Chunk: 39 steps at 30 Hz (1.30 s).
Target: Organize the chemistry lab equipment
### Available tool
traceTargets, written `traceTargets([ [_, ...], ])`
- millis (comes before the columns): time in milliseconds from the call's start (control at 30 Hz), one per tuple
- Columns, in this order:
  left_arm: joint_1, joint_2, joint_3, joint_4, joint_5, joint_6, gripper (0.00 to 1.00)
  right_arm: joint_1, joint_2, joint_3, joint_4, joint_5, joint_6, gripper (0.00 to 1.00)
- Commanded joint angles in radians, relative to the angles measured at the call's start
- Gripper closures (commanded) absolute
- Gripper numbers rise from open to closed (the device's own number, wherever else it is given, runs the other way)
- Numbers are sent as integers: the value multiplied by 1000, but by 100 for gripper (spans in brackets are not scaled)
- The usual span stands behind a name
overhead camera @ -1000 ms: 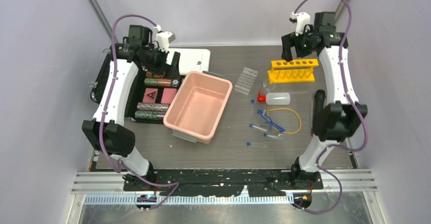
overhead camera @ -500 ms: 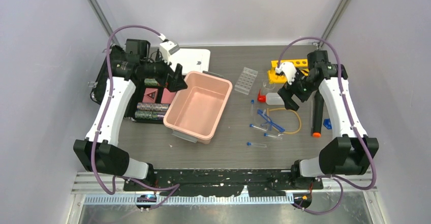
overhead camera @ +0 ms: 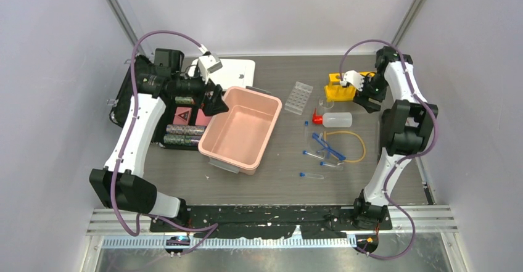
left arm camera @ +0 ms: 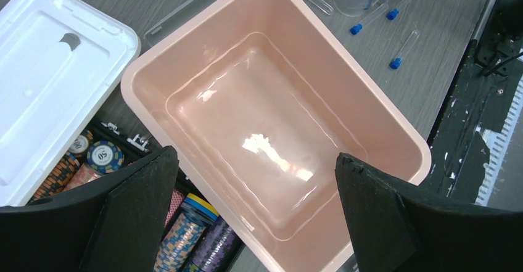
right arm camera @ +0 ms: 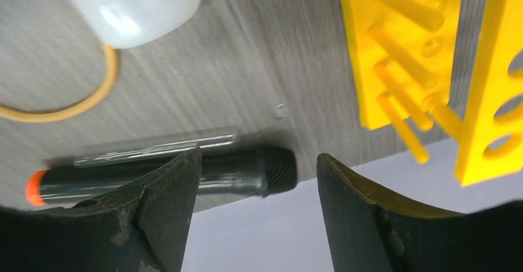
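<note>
The yellow tube rack (overhead camera: 338, 90) stands at the back right, and my right gripper (overhead camera: 370, 101) hovers open at its right end. In the right wrist view the rack (right arm camera: 407, 50) is upper right of the open gripper (right arm camera: 259, 161), which holds nothing. The white red-capped squeeze bottle (overhead camera: 336, 119), yellow tubing (overhead camera: 353, 146), blue safety glasses (overhead camera: 327, 146), clear tube tray (overhead camera: 299, 96), funnel (overhead camera: 325, 103) and loose blue-capped test tubes (overhead camera: 311, 175) lie mid-table. My left gripper (overhead camera: 216, 102) is wide open above the pink tub's left rim (left arm camera: 142, 111).
The pink tub (overhead camera: 213, 142) sits centre left with its white lid (overhead camera: 237, 71) behind it. A black case of poker chips (overhead camera: 185, 130) lies to its left. A black stick with an orange end (right arm camera: 234, 170) lies by the table's right edge, near the wall.
The right arm has swung back from over the squeeze bottle to the rack's right end, its jaws narrowing a little. The left gripper has stayed over the tub's rim.
</note>
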Motion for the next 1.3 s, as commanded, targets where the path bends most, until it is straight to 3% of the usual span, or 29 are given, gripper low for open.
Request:
traceTargets([
  [0,-3,1,22,3,40,48,1,4,94,127,-1,23,-138,29],
  [367,-4,71,90,-6,15,41,2,12,239,122,53,-41,-216,36],
  [733,-3,93,113,-4,-4,35,2,24,269,51,61,-75,-252,46],
  [1067,-4,63,88,23,-10,24,3,18,215,5,40,-88,-287,80],
  [1267,-3,34,41,82,-33,16,3,-7,114,-9,-13,-107,-313,92],
])
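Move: Almost beneath the open right hand is the right-hand end of the glass tube, whose middle lies about 6 cm to the left, 2 cm ahead and 10 cm below. From the hand, the yellow rack stands about 12 cm ahead and 6 cm left, the wash bottle 14 cm left and 1 cm back, the black torch 8 cm back and 8 cm right. From the left hand the tube is some 50 cm right, 2 cm back and 25 cm lower. Sinking about 10 cm between the yellow rack and the torch, the right hand first also reaches some 4 cm forward, then eases back about 2 cm and slightly left, turning some 15 degrees counter-clockwise. Its fingers narrow on the way down and close at the bottom, pinching the glass tube near its right-hand end. The left hand, still open, drifts about 2.5 cm forward above the pink bin. ##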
